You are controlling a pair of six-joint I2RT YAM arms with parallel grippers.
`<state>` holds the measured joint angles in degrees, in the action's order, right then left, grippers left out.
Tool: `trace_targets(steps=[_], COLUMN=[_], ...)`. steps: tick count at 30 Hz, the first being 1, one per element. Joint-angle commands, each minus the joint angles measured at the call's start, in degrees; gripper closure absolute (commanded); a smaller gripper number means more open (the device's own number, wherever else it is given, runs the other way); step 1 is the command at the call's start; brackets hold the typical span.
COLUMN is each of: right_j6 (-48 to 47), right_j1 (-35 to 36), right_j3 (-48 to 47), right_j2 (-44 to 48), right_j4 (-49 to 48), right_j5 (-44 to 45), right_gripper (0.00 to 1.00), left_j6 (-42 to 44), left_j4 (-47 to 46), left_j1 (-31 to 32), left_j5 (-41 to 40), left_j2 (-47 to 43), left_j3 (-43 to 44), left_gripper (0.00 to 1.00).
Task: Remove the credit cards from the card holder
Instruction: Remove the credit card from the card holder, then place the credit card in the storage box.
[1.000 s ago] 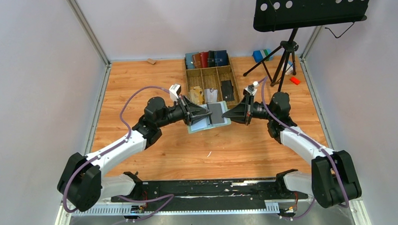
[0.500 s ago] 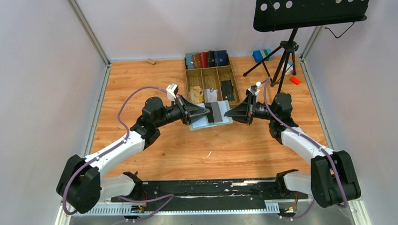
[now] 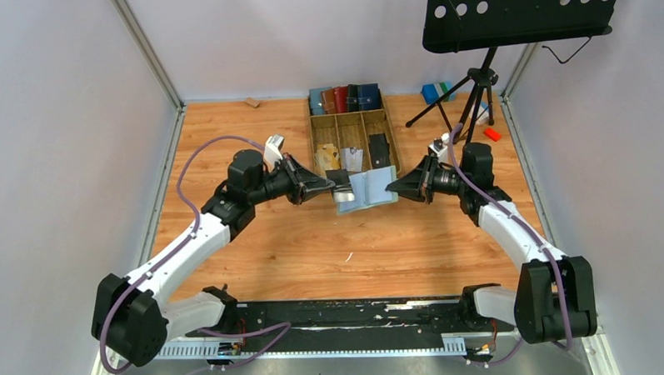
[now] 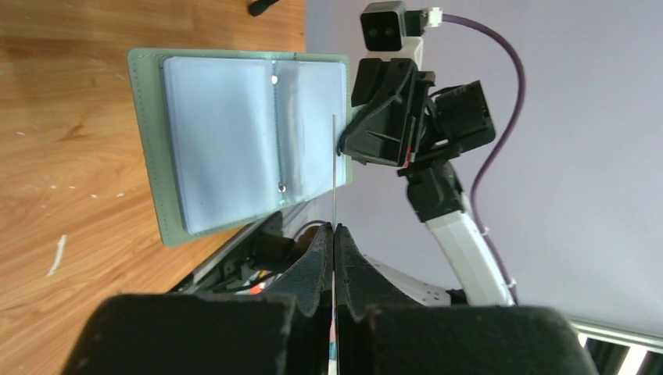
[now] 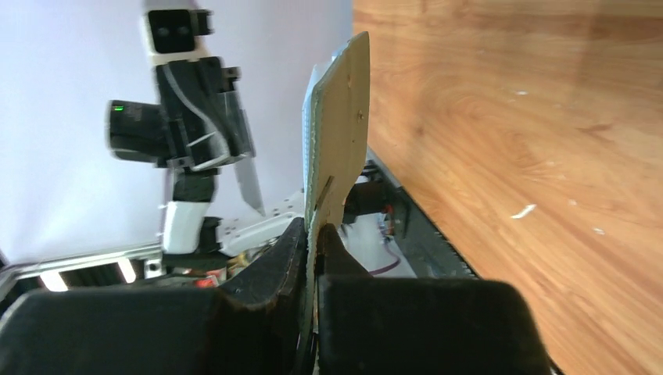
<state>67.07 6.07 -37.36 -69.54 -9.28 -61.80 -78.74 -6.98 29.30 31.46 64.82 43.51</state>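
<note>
The card holder, a sage-green bifold, hangs open above the table. My right gripper is shut on its right edge. In the left wrist view its pale blue sleeves face the camera. In the right wrist view the card holder stands edge-on between the closed right gripper. My left gripper is shut on a dark grey credit card just left of the holder and apart from it. That credit card shows as a thin line rising from the left gripper.
A wooden divided tray stands behind the grippers, holding a tan paper wad and a black card. A row of wallets stands at its back. A music stand tripod is at the back right.
The dark card lay on the open holder; it is out now, drawn left by the left gripper. Both grippers have moved apart, and the holder has tilted up.
</note>
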Motion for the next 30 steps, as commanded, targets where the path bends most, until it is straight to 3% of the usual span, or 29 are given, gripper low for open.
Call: trace_targets(steps=[1,8,16,30], right_j6=[-24.1,-33.3,-45.4,-44.4], right_j1=[-0.2,-0.2,-0.2,-0.2], right_j3=[-5.2,-3.7,-7.7,-8.0], right_j2=[1.2,0.8,2.9,5.6], right_j4=[25.6,33.4,46.9,49.4], right_j5=[4.9,9.2,19.2,22.6], right_gripper=[1.00,1.00,1.00,1.00], left_j6=[11.0,21.3,28.2,27.3], left_j4=[13.4,21.6,22.0,22.2], left_j1=[-0.4,-0.3,2.0,4.8], left_j5=[-0.6,-4.3,-9.6,-12.2], left_j2=[0.4,11.3,29.2,62.3], left_j3=[6.7,18.3,34.4,66.8], left_gripper=[1.00,1.00,1.00,1.00])
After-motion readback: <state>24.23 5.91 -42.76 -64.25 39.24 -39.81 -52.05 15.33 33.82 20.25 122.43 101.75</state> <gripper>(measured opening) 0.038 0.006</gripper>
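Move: The left hand holds a black card; the black cards in the basket's right compartment lie about 22 cm ahead, 15 cm to its right and 23 cm below. The silver cards lie some 8 cm left of them and 3 cm nearer, the tan cards 16 cm left and 3 cm nearer. The opened card holder is about 9 cm right of the left hand and 2 cm back. From the right hand, which grips the holder's edge, the black cards lie 22 cm ahead, 2 cm left, 19 cm below. Forward, then increasingly right and down as well, the left hand carries the still-pinched black card away from the holder to the basket's right compartment, about 18 cm out, fingers tipping some 30 degrees further down. Meanwhile the right hand sinks about 9 cm and draws back and right, tilting its fingers downward and keeping its grip on the holder's edge. ##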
